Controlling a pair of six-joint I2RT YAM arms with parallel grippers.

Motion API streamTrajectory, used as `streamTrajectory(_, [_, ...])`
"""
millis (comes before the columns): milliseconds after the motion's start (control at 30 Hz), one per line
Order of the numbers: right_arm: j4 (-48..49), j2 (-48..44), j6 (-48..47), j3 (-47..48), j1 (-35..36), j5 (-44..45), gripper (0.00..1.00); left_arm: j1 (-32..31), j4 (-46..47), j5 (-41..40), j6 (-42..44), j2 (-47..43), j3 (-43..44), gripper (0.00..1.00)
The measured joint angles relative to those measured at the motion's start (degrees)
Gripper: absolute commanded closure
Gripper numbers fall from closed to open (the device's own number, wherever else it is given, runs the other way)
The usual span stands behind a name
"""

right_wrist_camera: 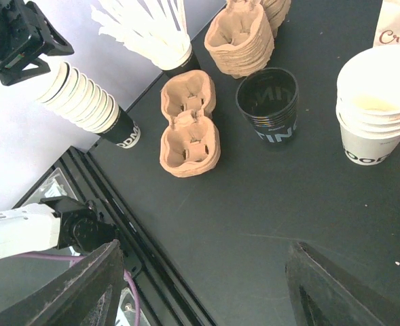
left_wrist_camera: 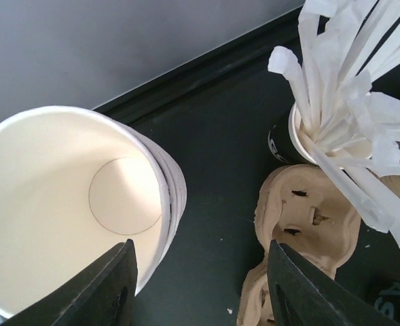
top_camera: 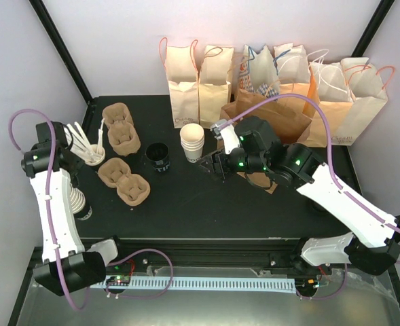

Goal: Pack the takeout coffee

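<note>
The takeout coffee is out of view in every view. My left gripper point(left_wrist_camera: 200, 288) hangs open over the tall stack of white cups point(left_wrist_camera: 50, 204) at the table's left edge. One finger point(left_wrist_camera: 108, 288) is above the top cup's inside and the other finger point(left_wrist_camera: 301, 288) is outside it, so the cup's rim lies between them. My right gripper point(right_wrist_camera: 206, 292) stands open over bare black table near the middle point(top_camera: 213, 166), with nothing between its fingers.
A cup of paper-wrapped straws point(top_camera: 91, 153) and moulded cup carriers point(top_camera: 125, 183) stand by the left arm. A black cup stack point(top_camera: 159, 156) and a short white cup stack point(top_camera: 193, 142) sit mid-table. Paper bags point(top_camera: 186, 81) line the back; a brown bag point(top_camera: 274, 112) stands open behind the right arm.
</note>
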Motion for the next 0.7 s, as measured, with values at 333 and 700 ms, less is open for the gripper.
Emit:
streamTrajectory(333, [-0.8,0.0,0.0,0.0,0.0,0.5,0.32,2.0,0.8,-0.8,-0.2,2.4,-0.4,0.60])
streamTrajectory(700, [-1.4,0.0,-0.4,0.2,0.0,1.0,0.32,3.1,1.0,-1.6,-0.2,3.4,-0.8,0.95])
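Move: Four or so centimetres back and 4 cm to the left of the left hand is the top cup of the tall white cup stack, its middle about 5 cm lower. The straw cup stands some 16 cm ahead and about 1 cm to the right; the carrier lies about 8 cm ahead and 11 cm right, well below. From the right hand, that top cup is roughly 46 cm left, 6 cm back and 14 cm lower. Easing the left hand about 2 cm to its left and 1.5 cm down, with the wrist turning barely 5 degrees counter-clockwise, brings the tips astride the top cup's forward rim. As they arrive, the fingers close from about half open to nearly shut and pinch the thin paper wall, one pad inside the cup and the other outside. ##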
